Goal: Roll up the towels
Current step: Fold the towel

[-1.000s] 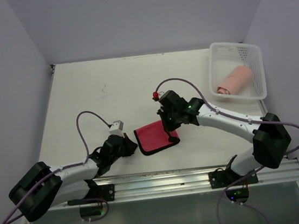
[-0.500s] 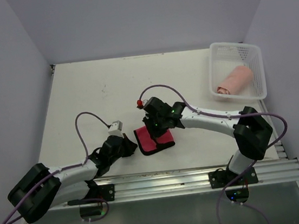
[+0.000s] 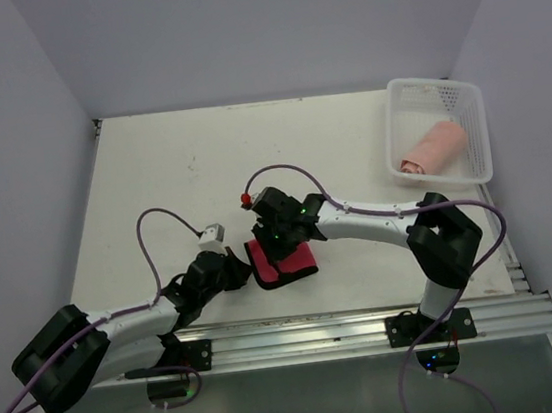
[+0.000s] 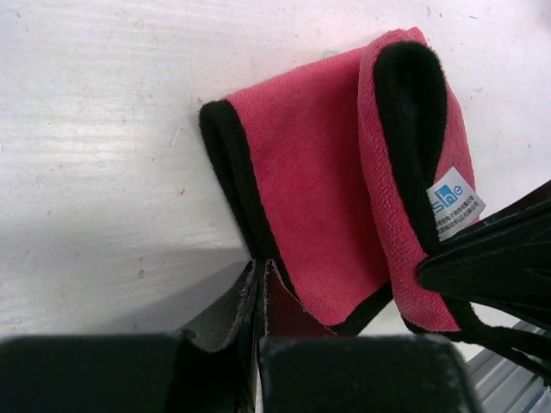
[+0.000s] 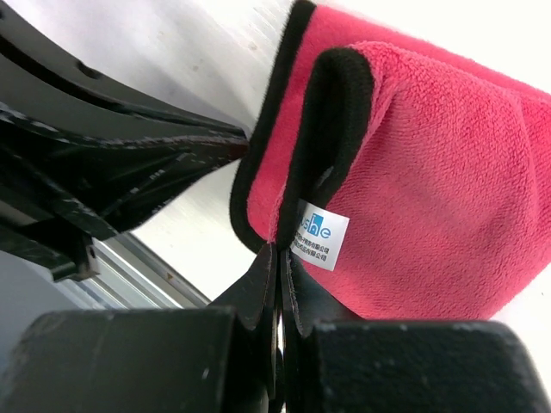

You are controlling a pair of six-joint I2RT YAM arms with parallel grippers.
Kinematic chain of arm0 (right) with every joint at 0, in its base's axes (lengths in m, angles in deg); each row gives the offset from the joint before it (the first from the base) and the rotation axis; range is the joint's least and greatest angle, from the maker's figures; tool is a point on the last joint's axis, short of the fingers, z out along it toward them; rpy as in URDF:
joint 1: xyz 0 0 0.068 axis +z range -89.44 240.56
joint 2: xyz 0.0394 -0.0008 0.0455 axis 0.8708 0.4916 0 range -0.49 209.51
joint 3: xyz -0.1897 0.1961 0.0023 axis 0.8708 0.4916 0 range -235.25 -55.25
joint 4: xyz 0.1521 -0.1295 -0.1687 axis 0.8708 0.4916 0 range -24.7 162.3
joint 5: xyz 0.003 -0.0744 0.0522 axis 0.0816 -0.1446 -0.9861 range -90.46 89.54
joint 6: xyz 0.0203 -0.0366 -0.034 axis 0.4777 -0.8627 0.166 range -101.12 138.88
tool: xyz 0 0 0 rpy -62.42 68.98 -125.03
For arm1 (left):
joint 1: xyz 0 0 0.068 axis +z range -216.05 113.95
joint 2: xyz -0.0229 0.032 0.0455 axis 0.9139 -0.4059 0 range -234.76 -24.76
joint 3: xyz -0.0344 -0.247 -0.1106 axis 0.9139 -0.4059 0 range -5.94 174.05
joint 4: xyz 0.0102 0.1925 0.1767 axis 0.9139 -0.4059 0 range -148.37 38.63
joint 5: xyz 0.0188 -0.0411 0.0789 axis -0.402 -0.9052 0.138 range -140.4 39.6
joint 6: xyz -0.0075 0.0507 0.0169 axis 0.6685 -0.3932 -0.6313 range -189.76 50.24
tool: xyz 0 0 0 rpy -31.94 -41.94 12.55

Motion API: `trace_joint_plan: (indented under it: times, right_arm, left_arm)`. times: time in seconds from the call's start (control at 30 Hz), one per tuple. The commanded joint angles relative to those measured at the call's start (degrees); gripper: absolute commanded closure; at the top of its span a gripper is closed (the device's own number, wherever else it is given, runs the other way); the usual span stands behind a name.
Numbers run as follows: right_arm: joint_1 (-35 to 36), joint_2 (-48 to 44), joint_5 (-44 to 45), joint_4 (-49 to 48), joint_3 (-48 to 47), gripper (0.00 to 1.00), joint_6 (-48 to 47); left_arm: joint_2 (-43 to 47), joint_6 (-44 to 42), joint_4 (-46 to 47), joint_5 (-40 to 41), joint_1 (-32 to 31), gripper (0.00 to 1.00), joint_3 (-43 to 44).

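A small red cloth with black trim (image 3: 288, 263) lies near the table's front edge, its right side lifted and curled leftward over itself. My right gripper (image 3: 279, 249) is shut on that curled trim beside the white tag (image 5: 320, 232), as the right wrist view (image 5: 277, 249) shows. My left gripper (image 3: 244, 269) is shut at the cloth's near-left corner (image 4: 260, 268), where the trim runs in between the tips. The left wrist view shows the red face (image 4: 318, 189) and the fold with the tag (image 4: 454, 202). The salmon-pink towel (image 3: 435, 147) lies rolled in the basket.
The white perforated basket (image 3: 432, 82) stands at the table's far right corner. An aluminium rail (image 3: 302, 334) runs along the near edge just in front of the cloth. Purple cables loop above both wrists. Walls close in the left, back and right sides.
My right gripper has swept left with the cloth's right edge, curling it over the rest so the cloth looks narrower. The left gripper has stayed at the left corner.
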Motion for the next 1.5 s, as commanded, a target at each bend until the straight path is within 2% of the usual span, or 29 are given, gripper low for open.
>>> trace_joint_plan:
  times: [0.0, 1.2, 1.37, 1.4, 1.47]
  right_arm:
    - [0.66, 0.87, -1.82, -2.23, -3.17, 1.00, 1.00]
    - [1.80, 10.01, -5.16, -5.66, -6.07, 1.00, 3.90]
    - [1.71, 8.43, -6.31, -4.88, -7.82, 0.86, 4.52]
    - [1.80, 8.08, -6.13, -4.26, -8.87, 0.77, 4.34]
    - [1.71, 6.77, -5.78, -2.24, -10.02, 0.71, 3.55]
  left_arm:
    - [0.73, 0.31, 2.17, 0.82, -0.38, 1.00, -0.51]
    - [2.40, 0.14, 1.64, 0.73, -0.38, 1.00, -1.83]
    - [3.01, 0.23, 0.94, 1.08, -0.38, 1.00, -1.92]
    - [3.45, 0.31, 0.68, 1.26, -0.38, 1.00, -2.01]
    - [4.24, 0.31, -0.20, 1.70, -0.38, 1.00, -1.83]
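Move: The right hand already pinches the edge being folded over. The towel's left edge, where that edge is headed, lies about 4 cm to this hand's left, level fore and aft, some 5 cm below; the left fingertips are roughly 5 cm left, 1 cm ahead and 4 cm below. The towel's middle lies about 2 cm right and 5 cm below. For the left hand, the left edge is just 1 cm right, 1 cm back and 1 cm below. Leftward and down, the right hand carries the pinched black-trimmed edge towards the towel's left edge beside the left fingertips: nearly level for 2 cm, then sinking about 4 cm while still edging left. There its fingers part to about a quarter open as it starts to rise, some 1 cm. The left hand, shut, stays at the left edge, holding it down. ##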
